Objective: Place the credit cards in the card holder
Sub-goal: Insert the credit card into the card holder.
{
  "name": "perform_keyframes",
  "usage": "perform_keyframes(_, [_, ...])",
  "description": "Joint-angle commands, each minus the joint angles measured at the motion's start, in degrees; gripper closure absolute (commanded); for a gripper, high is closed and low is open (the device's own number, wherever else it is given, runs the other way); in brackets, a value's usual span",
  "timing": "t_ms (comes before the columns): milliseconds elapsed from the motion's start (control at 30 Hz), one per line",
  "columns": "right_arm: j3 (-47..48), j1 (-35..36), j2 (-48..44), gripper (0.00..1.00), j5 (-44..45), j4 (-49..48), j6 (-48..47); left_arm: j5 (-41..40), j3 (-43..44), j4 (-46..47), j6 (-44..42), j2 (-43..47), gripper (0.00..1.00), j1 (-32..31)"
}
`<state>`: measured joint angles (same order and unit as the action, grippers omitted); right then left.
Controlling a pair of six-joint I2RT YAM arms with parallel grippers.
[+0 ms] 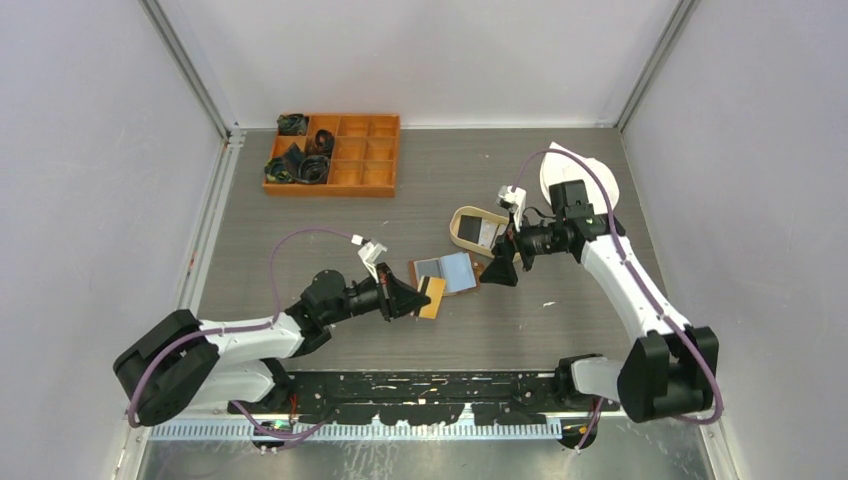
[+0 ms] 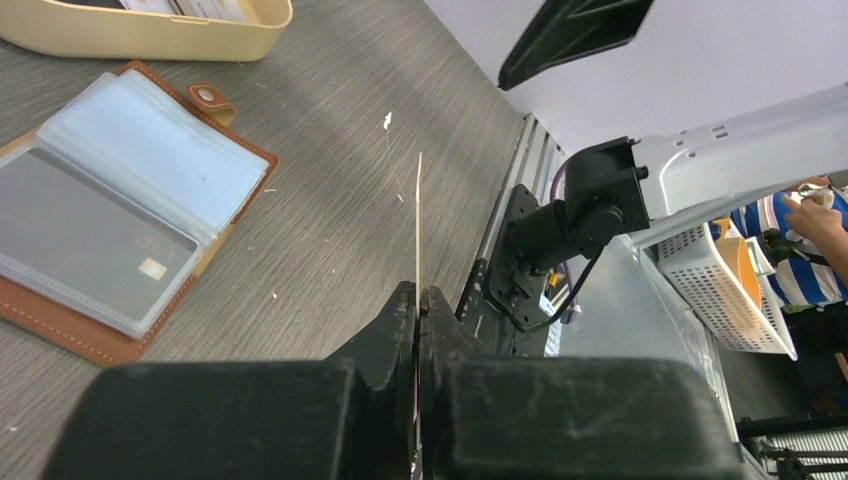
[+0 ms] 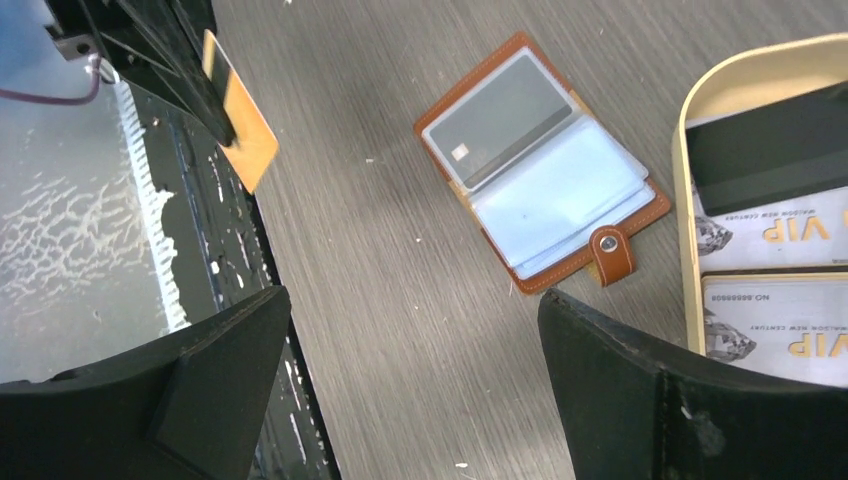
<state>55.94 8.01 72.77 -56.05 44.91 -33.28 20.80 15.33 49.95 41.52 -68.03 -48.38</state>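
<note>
The card holder (image 1: 446, 272) lies open on the table, its clear pockets facing up and a grey card (image 3: 510, 125) in one of them. My left gripper (image 1: 417, 296) is shut on a gold-orange credit card (image 1: 434, 299) just left of the holder. That card is held flat above the table and shows edge-on in the left wrist view (image 2: 419, 215). My right gripper (image 1: 503, 270) hangs open and empty just right of the holder (image 3: 545, 165). More credit cards, one black (image 3: 780, 150) and two white VIP ones (image 3: 770, 235), lie in the oval tray (image 3: 690, 110).
The oval cream tray (image 1: 466, 215) sits behind and to the right of the holder. An orange compartment box (image 1: 352, 152) with dark items stands at the back left. A white round object (image 1: 598, 172) lies behind the right arm. The arms' base rail (image 1: 420, 395) runs along the near edge.
</note>
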Motion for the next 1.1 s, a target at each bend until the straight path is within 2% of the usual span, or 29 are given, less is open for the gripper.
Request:
perform_keyframes(0, [-1.18, 0.76, -4.52, 0.00, 1.21, -10.84, 7.70, 1.21, 3.20, 4.68, -0.92, -1.85, 1.00, -0.27])
perform_keyframes(167, [-1.09, 3.15, -2.90, 0.01, -1.29, -9.14, 5.89, 2.19, 6.50, 2.09, -2.40, -4.31, 1.00, -0.23])
perform_keyframes(433, [-1.06, 6.52, -0.93, 0.01, -2.32, -8.28, 4.90, 2.31, 7.86, 4.00, -3.49, -8.00, 1.00, -0.12])
perform_keyframes(733, [-2.15, 8.74, 2.66, 0.02, -2.60, -13.11, 9.63, 3.58, 7.88, 14.36, -0.05, -13.29, 1.00, 1.20])
perform_keyframes(900, [-3.36, 10.06, 4.12, 0.13, -4.95, -17.07, 12.80, 6.71, 7.00, 23.23, 4.10, -16.87, 1.00, 2.76])
perform_keyframes(1067, [-3.42, 10.42, 5.44, 0.33, -10.32, -18.59, 14.53, 8.88, 7.36, 27.48, 6.70, -19.87, 1.00, 5.12])
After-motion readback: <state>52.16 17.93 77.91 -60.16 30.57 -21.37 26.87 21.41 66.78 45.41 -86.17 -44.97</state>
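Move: My left hand holds the yellow credit card; my open right gripper, where the card is being taken, is about 13 cm to its right and 7 cm ahead, at nearly the same height. From my right hand the card lies some 10 cm left and 6 cm back, about level. The open card holder lies 8 cm left and 5 cm ahead of my right hand, 15 cm below; the card tray is 15 cm ahead, 1 cm right and 14 cm below. I bring my hands together over the near side of the card holder: my right hand lifts slightly, then travels about 5.5 cm left towards the yellow card, sinking and easing back a little, with its wide-open fingers starting to close near the end. My left hand keeps its pinch on the card and carries it about 3 cm forward and nearly as far right, bobbing up and down slightly. ##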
